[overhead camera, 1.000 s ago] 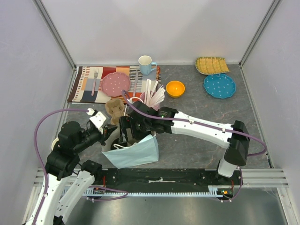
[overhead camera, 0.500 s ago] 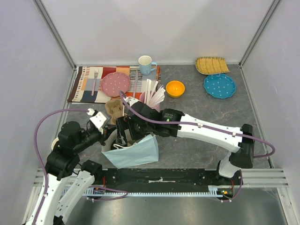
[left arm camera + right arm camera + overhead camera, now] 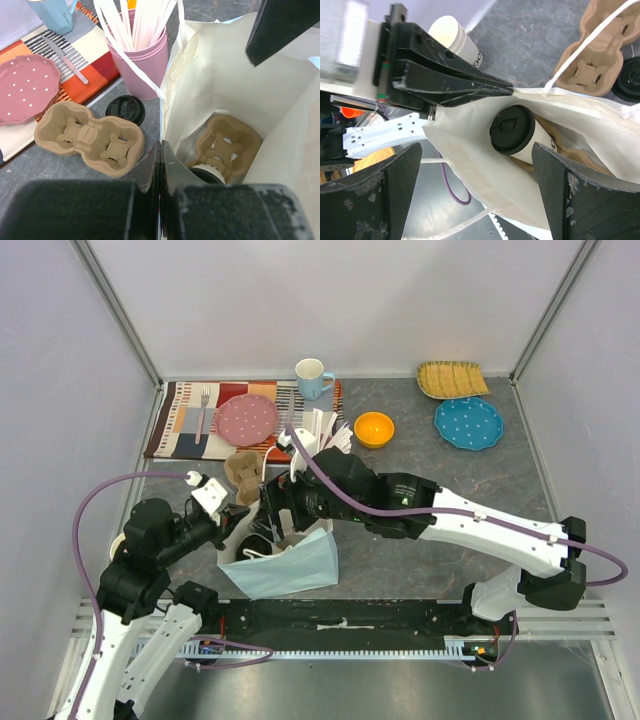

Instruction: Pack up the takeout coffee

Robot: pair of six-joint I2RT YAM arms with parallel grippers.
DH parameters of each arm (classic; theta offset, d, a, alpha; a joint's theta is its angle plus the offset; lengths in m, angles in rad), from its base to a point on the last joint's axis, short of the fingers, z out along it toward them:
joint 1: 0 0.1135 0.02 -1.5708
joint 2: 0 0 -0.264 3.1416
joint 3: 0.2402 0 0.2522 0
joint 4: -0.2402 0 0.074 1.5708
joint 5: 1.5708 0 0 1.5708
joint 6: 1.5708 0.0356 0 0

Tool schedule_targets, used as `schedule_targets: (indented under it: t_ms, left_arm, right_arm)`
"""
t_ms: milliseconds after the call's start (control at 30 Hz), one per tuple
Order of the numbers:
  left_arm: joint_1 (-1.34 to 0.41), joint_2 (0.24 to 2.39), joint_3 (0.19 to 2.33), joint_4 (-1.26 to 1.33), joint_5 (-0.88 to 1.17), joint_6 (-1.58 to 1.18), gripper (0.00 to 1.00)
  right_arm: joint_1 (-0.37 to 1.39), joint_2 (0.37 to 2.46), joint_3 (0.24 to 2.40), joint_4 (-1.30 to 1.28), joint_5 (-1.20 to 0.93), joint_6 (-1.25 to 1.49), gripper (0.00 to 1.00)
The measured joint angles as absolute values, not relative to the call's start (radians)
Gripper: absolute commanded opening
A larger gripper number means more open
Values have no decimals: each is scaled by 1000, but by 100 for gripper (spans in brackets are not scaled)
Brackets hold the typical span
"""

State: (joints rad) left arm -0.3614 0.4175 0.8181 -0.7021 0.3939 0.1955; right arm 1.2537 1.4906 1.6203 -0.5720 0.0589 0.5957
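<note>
The takeout coffee point(image 3: 512, 130), an off-white paper cup with a black lid, lies tilted inside the bag point(image 3: 470, 165) on a brown carrier point(image 3: 227, 142). In the left wrist view only a sliver of the takeout coffee point(image 3: 212, 171) shows. The bag point(image 3: 285, 565) is light blue outside and white inside. My left gripper point(image 3: 160, 150) is shut on the bag's rim and holds its mouth apart. My right gripper point(image 3: 476, 150) hangs open above the bag mouth, fingers wide on either side of the cup and not touching it. In the top view the right gripper point(image 3: 278, 515) hides part of the cup.
A second brown carrier point(image 3: 90, 137) and a loose black lid point(image 3: 126, 109) lie behind the bag. A pink cup of sticks point(image 3: 142, 55) stands behind it. An open paper cup point(image 3: 452, 35) stands by the left arm. Further back are a blue mug point(image 3: 312, 377), a pink plate point(image 3: 246, 417) and an orange bowl point(image 3: 374, 428).
The right arm's elbow has swung out to the right and its wrist has drawn slightly back over the bag mouth. The left arm and the bag have not moved.
</note>
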Motion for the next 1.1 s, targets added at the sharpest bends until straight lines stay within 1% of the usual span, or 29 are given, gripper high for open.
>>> schedule_targets:
  t_ms: [300,733,1100]
  left_arm:
    - [-361,424,818,-701,394,196,2]
    - [-361,429,818,-698,394,196,2]
    - [-361,438,820,-685,394,196,2]
  right_arm:
    - [1254,1425,1599,-526,115,555,98]
    - [1244,1302,1515,-509,290,562,98]
    - [1221,1285,1492,-509,331,587,98]
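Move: Down inside the paper bag, the coffee cup lies about 5 cm to the left of the open right hand, level with it fore and aft and some 21 cm below. Outside the bag stand the pink bucket, roughly 20 cm ahead of that hand and 9 cm to its right, and the loose black lid, about 20 cm ahead and 1 cm right. From the left hand, the cup is 5 cm to the right, level fore and aft and 17 cm lower. Backing away from the cup, the empty right hand first rises above the bag, then swings right and forward while still climbing a little, about 6 cm right and 4 cm each forward and up in all. The hand turns some 15 degrees clockwise, the fingers tip slightly less downward and stay wide open. The left hand stays put, its shut fingers still pinching the bag's left rim. ##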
